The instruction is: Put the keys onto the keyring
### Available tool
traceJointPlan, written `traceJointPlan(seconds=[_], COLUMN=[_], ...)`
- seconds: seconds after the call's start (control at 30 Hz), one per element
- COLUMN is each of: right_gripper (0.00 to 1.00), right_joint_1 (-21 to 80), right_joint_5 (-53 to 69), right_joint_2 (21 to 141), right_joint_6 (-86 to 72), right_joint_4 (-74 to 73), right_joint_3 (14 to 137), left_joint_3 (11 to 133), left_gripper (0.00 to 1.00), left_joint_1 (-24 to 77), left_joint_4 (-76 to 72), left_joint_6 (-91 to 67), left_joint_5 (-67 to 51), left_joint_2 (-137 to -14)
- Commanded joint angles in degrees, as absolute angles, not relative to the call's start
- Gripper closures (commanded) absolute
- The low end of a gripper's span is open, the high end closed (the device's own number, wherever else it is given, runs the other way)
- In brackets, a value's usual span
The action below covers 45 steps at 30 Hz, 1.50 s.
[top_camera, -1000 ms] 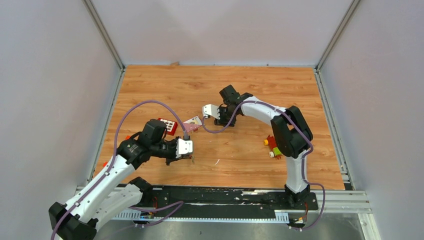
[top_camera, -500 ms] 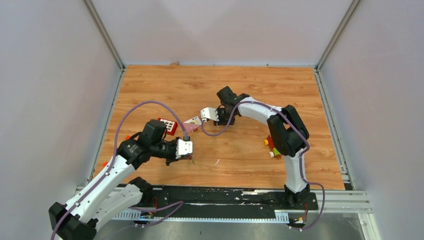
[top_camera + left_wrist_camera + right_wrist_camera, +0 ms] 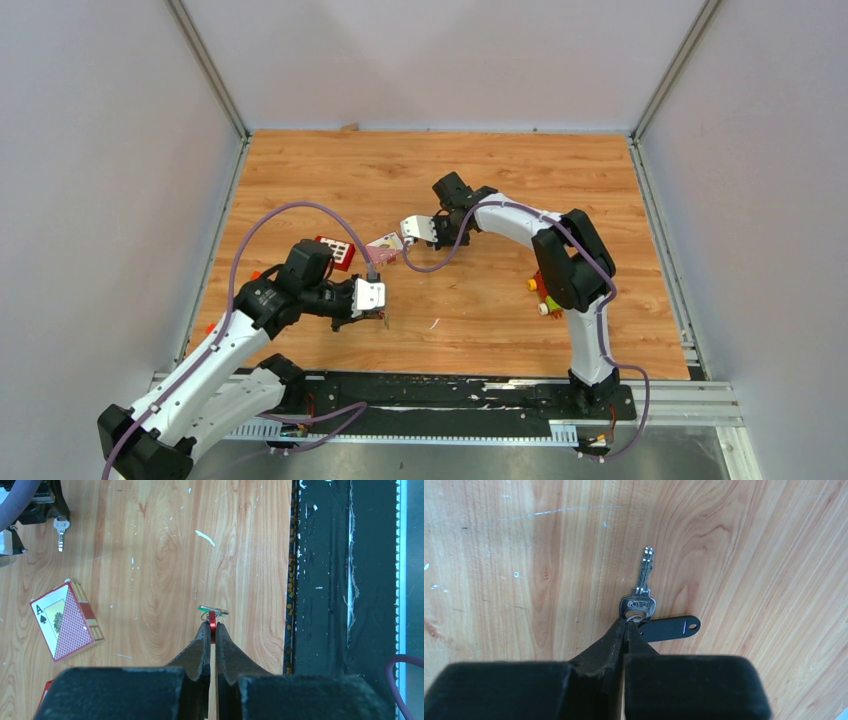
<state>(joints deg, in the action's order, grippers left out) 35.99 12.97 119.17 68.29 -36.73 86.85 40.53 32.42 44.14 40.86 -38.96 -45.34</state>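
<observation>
In the left wrist view, my left gripper (image 3: 212, 626) is shut on the thin red keyring (image 3: 212, 619), held above the table near its front edge. A green-headed key (image 3: 213, 610), seen edge-on, hangs at the keyring's tip on a small wire ring. My right gripper (image 3: 626, 622) is down at the table with its jaws shut. They pinch the small wire ring of a silver key (image 3: 640, 600) that carries a flat black tag (image 3: 670, 628). This key lies on the wood and points away from the fingers. The same silver key (image 3: 60, 528) shows at the left wrist view's top left.
A playing-card box (image 3: 385, 243) lies just left of my right gripper (image 3: 405, 232), and a red box with white squares (image 3: 337, 250) beyond it. A red-yellow-green toy block cluster (image 3: 545, 293) sits by the right arm's base. The black rail (image 3: 320, 580) runs close beside my left gripper (image 3: 382, 316).
My right gripper shifted slightly left and its jaws closed at the silver key's small ring. The left arm and the keyring have not moved.
</observation>
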Motion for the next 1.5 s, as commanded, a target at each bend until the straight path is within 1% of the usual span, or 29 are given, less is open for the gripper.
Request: traceJointPlan(seconds=[0.0,0.27,0.43,0.6,0.7,0.77,0.97,1.1,1.23,1.47], right_gripper=[1.0,1.0,1.0,1.0,0.99,0.93,0.64,0.5,0.46,0.48], right_joint_1=[36.3,36.1,35.1,34.1,33.8,33.9,33.8,33.9,34.1,34.8], right_joint_5=[15.4,19.0,26.3,34.2,35.3,32.9,26.0,21.4,17.8,15.6], right_joint_2=[117.4,113.0,108.6,107.1,107.3,107.0,107.0,109.1,111.9,114.9], right_joint_6=[68.5,62.6,56.1,50.0,48.2,47.5,49.2,52.2,55.5,62.1], right_joint_4=[-38.0,-41.0,-44.2,-46.1,-45.7,-44.0,-39.2,-37.9,-37.8,-38.9], right_joint_3=[87.6,84.5,81.3,78.7,78.1,77.8,78.8,80.8,82.9,85.4], left_joint_3=[40.3,40.4,40.3,40.5,40.8,41.0,40.6,40.3,40.2,40.2], left_gripper=[1.0,1.0,1.0,1.0,1.0,1.0,1.0,1.0,1.0,1.0], left_joint_1=[32.2,32.2,32.2,32.2,32.2,32.1,32.2,32.2,32.1,32.1], left_joint_4=[43.8,43.9,43.7,43.3,43.0,43.1,43.1,43.4,44.0,43.9], left_joint_6=[41.9,42.2,42.8,43.1,43.1,43.1,42.7,42.7,42.6,42.4], left_joint_5=[-40.2,-40.2,-40.3,-41.1,-41.4,-41.4,-40.9,-40.5,-40.1,-39.8], left_joint_2=[-44.7,-44.4,-44.5,-45.2,-45.6,-45.7,-44.5,-43.5,-43.0,-42.8])
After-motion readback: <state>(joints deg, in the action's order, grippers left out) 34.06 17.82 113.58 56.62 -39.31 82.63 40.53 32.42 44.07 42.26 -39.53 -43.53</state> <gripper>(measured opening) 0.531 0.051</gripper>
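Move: The right fingertips are shut at the small ring, right at the hand point and about 1 cm below it. Its key lies some 3 cm left and 2 cm ahead of the hand, and its black tag about 3 cm ahead. The card deck sits level, some 12 cm to the left, the red box about 20 cm left. From the left hand, still holding its keyring, the small ring is roughly 22 cm ahead, 11 cm right and 13 cm lower. The right hand pulls back about 9 cm, rising slightly, then opens and returns some 6 cm towards the ring. ##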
